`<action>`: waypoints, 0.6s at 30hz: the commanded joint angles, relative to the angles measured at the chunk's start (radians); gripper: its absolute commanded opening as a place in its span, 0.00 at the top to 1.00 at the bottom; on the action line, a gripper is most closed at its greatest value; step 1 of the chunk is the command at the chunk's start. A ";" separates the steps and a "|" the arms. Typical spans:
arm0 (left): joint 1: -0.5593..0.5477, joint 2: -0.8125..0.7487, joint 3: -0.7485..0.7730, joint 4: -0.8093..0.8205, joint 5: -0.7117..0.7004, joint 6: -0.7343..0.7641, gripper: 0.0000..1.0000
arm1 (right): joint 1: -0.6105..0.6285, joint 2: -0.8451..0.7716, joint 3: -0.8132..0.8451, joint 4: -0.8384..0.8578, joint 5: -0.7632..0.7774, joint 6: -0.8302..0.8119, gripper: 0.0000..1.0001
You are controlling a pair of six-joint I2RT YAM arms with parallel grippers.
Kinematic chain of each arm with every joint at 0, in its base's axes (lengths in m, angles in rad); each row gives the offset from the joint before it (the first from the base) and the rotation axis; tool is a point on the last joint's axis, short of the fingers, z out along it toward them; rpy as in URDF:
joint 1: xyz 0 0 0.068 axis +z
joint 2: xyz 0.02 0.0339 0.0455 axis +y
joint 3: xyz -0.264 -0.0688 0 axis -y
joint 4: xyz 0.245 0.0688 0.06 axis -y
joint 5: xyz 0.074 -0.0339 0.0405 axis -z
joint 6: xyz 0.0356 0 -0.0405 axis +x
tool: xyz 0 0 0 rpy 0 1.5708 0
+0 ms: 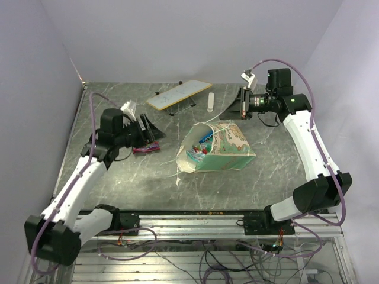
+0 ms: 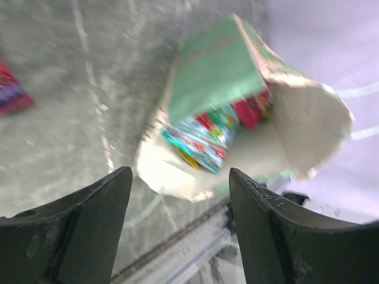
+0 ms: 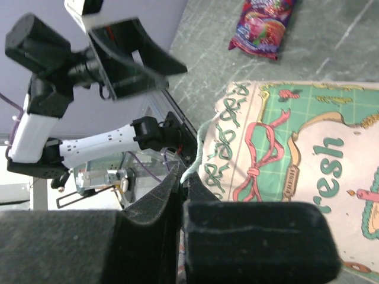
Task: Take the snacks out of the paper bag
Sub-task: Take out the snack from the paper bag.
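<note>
The mint-green paper bag (image 1: pixel 228 151) lies on its side mid-table with its mouth facing left. Several foil packets (image 1: pixel 202 145) show inside the mouth, green and red ones among them; in the left wrist view (image 2: pixel 206 137) they lie on the cream lining. One purple-red packet (image 1: pixel 145 148) lies on the table left of the bag, just below my left gripper (image 1: pixel 154 133). The left gripper (image 2: pixel 180 173) is open and empty, facing the bag's mouth (image 2: pixel 296 118). My right gripper (image 1: pixel 235 109), behind the bag, is shut on the bag's cord handle (image 3: pixel 198 160). The bag's printed side (image 3: pixel 296 171) fills much of the right half of the right wrist view.
A flat white board on black legs (image 1: pixel 179 94) stands at the back, with a small white oblong object (image 1: pixel 210 100) beside it. The aluminium rail (image 1: pixel 195 222) runs along the near edge. Walls close the left, back and right sides.
</note>
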 commanded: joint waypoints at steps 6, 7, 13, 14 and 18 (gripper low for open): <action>-0.436 -0.154 -0.086 0.047 -0.263 -0.295 0.44 | 0.004 -0.007 0.089 -0.037 0.027 -0.009 1.00; -0.492 -0.144 -0.096 0.071 -0.320 -0.324 0.49 | 0.005 -0.013 0.083 -0.039 0.036 -0.010 1.00; -0.782 0.073 0.012 0.084 -0.701 -0.400 0.55 | 0.005 -0.036 0.043 -0.010 0.047 0.021 1.00; -0.797 0.114 0.050 0.041 -0.746 -0.417 0.55 | 0.004 -0.035 0.048 -0.010 0.052 0.024 1.00; -0.805 0.239 0.146 -0.034 -0.833 -0.444 0.55 | 0.004 -0.039 0.065 -0.018 0.063 0.025 1.00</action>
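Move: Inside the paper bag, the teal-and-red snack lies about 20 cm to the left hand's right, some 2 cm back and about 15 cm below. The blue snack lies about 5 cm farther right of it and 6 cm farther out. The berries pack already rests on the table, about 5 cm ahead of the left hand, 4 cm to its left and 20 cm down. From the right hand, the teal-and-red snack is roughly 10 cm left, 2 cm back and 26 cm below. Swinging right and back from above the berries pack, the left hand travels about 16 cm right and 10 cm back to the bag's open mouth, first rising 2 cm, then sinking about 6 and easing forward slightly at the end. Its fingers narrow from wide to about half open. The shut right fingers keep hold of the bag's handle and rise only 1–2 cm. ##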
